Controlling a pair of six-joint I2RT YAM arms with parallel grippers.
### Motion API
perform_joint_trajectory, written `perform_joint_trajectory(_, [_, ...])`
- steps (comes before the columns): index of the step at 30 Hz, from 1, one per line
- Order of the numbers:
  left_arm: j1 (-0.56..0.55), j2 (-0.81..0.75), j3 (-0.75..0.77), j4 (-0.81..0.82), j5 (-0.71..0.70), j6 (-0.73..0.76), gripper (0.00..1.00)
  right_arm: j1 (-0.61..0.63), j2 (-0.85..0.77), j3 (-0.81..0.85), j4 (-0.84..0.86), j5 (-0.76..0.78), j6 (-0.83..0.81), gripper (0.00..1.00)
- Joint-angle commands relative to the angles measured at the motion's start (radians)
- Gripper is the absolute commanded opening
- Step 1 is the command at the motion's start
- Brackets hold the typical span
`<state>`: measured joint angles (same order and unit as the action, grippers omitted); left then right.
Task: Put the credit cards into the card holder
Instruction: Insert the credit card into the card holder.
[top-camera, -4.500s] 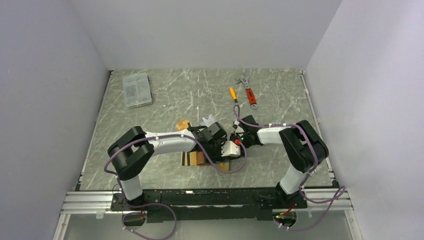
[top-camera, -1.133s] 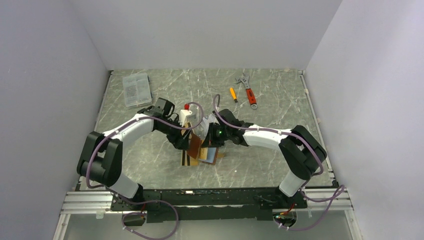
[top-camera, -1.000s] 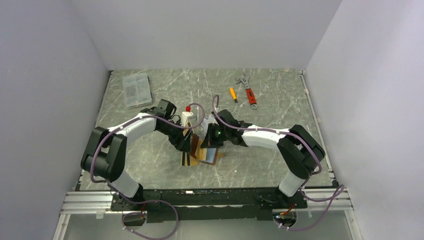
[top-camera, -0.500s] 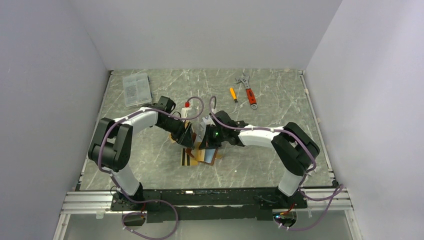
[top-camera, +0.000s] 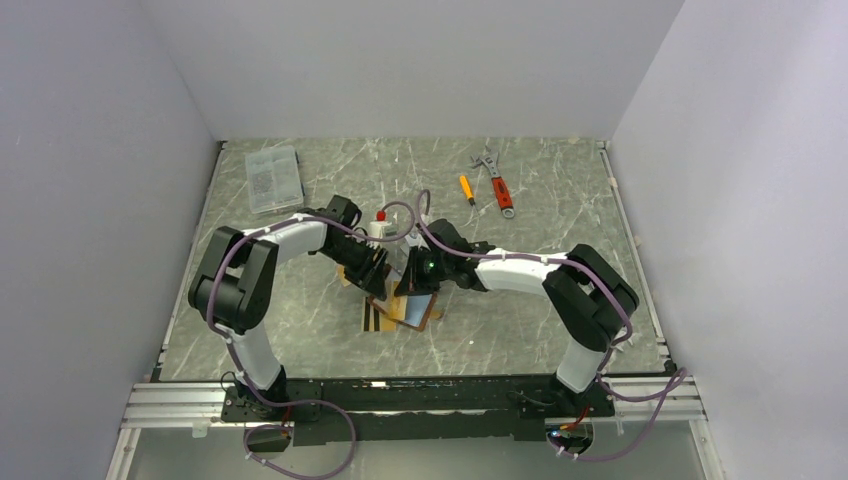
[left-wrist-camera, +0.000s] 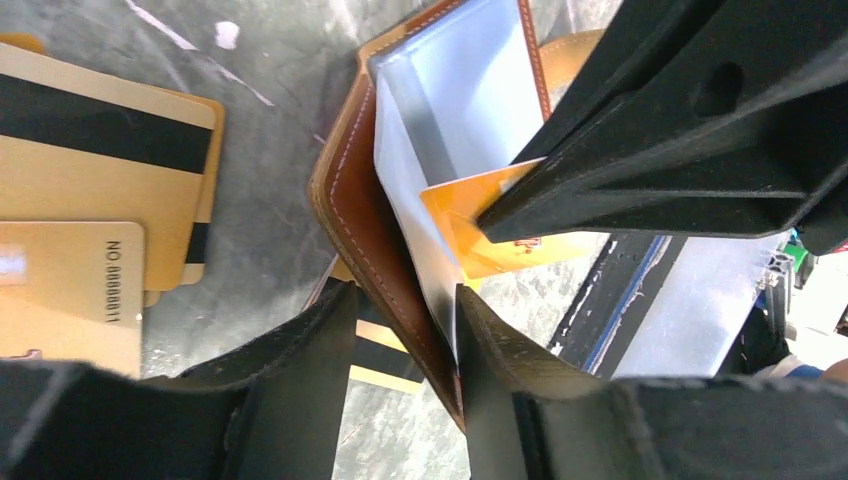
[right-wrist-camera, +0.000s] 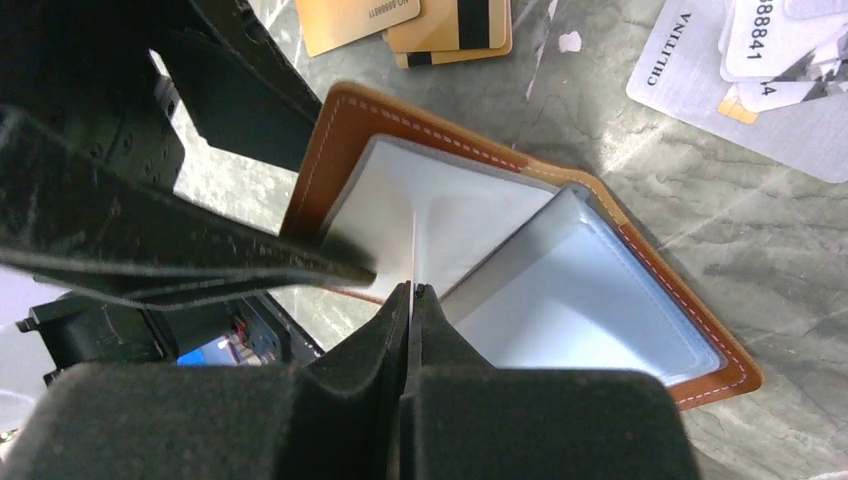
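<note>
The tan leather card holder (right-wrist-camera: 345, 130) (top-camera: 418, 312) lies open, propped up between the two grippers. My right gripper (right-wrist-camera: 412, 290) is shut on an orange credit card (left-wrist-camera: 480, 215), seen edge-on, with its tip outside the clear sleeve (left-wrist-camera: 460, 90). My left gripper (left-wrist-camera: 405, 300) straddles the holder's leather cover (left-wrist-camera: 350, 200). Its jaws are part-way in, one finger against the sleeve and a gap still showing beside the other. Gold credit cards with black stripes (left-wrist-camera: 95, 160) lie flat on the table, and silver-grey ones (right-wrist-camera: 700, 70) lie beyond the holder.
A clear plastic parts box (top-camera: 273, 178) sits at the back left. A red-handled wrench (top-camera: 497, 182) and a small orange screwdriver (top-camera: 466, 188) lie at the back right. The two arms meet closely over the table's middle.
The left gripper has moved left and its jaws have narrowed round the leather cover. The right gripper has moved left and up, shut on the card.
</note>
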<state>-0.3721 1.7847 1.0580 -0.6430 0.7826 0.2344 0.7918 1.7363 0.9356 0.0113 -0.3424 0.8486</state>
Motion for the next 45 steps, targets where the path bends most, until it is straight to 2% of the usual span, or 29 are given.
perform_joint_trajectory(1, [-0.001, 0.004, 0.05, 0.014, -0.027, -0.012, 0.42, -0.017, -0.059, -0.052, 0.033, 0.005, -0.008, 0.0])
perform_joint_trajectory(5, [0.0, 0.007, 0.056, 0.005, 0.007, -0.019, 0.23, -0.075, -0.143, -0.179, 0.056, -0.006, 0.0, 0.0])
perform_joint_trajectory(7, [-0.001, 0.008, 0.055, 0.0, 0.02, -0.02, 0.19, -0.105, -0.188, -0.249, 0.074, -0.02, 0.005, 0.0])
perform_joint_trajectory(13, [-0.005, 0.011, 0.046, 0.003, 0.031, -0.025, 0.19, -0.143, -0.269, -0.367, 0.119, -0.07, 0.005, 0.0])
perform_joint_trajectory(26, [-0.011, 0.01, 0.054, -0.006, 0.022, -0.018, 0.18, -0.155, -0.335, -0.398, 0.145, -0.169, -0.045, 0.0])
perform_joint_trajectory(35, [-0.013, 0.004, 0.055, -0.01, 0.018, -0.011, 0.17, -0.159, -0.206, -0.362, 0.183, -0.255, -0.042, 0.0])
perform_joint_trajectory(45, [-0.013, 0.001, 0.056, -0.015, 0.012, -0.001, 0.16, -0.168, -0.153, -0.363, 0.23, -0.286, -0.036, 0.0])
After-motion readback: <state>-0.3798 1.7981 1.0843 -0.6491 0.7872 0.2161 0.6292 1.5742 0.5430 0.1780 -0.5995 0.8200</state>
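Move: The card holder lies open under both hands. Its right-hand sleeve pocket, where the card in the right hand is bound, is about 3 cm right of that hand, 2 cm back and 4 cm below. From there, the striped gold cards are some 6 cm left and 5 cm back; the silver cards 10 cm ahead and 4 cm right. The holder's left flap is about 2 cm right of the left hand and 1 cm ahead; more gold cards lie 7 cm ahead of it, 2 cm left. The orange card, still gripped in the right fingers, is swept about 8 cm to the right and slightly back, away from the left flap and across the sleeve pocket; it then eases farther back, rises a little and sinks beyond the pocket's back right corner. Meanwhile the left fingers close and pinch the flap, barely shifting, and keep it raised. ##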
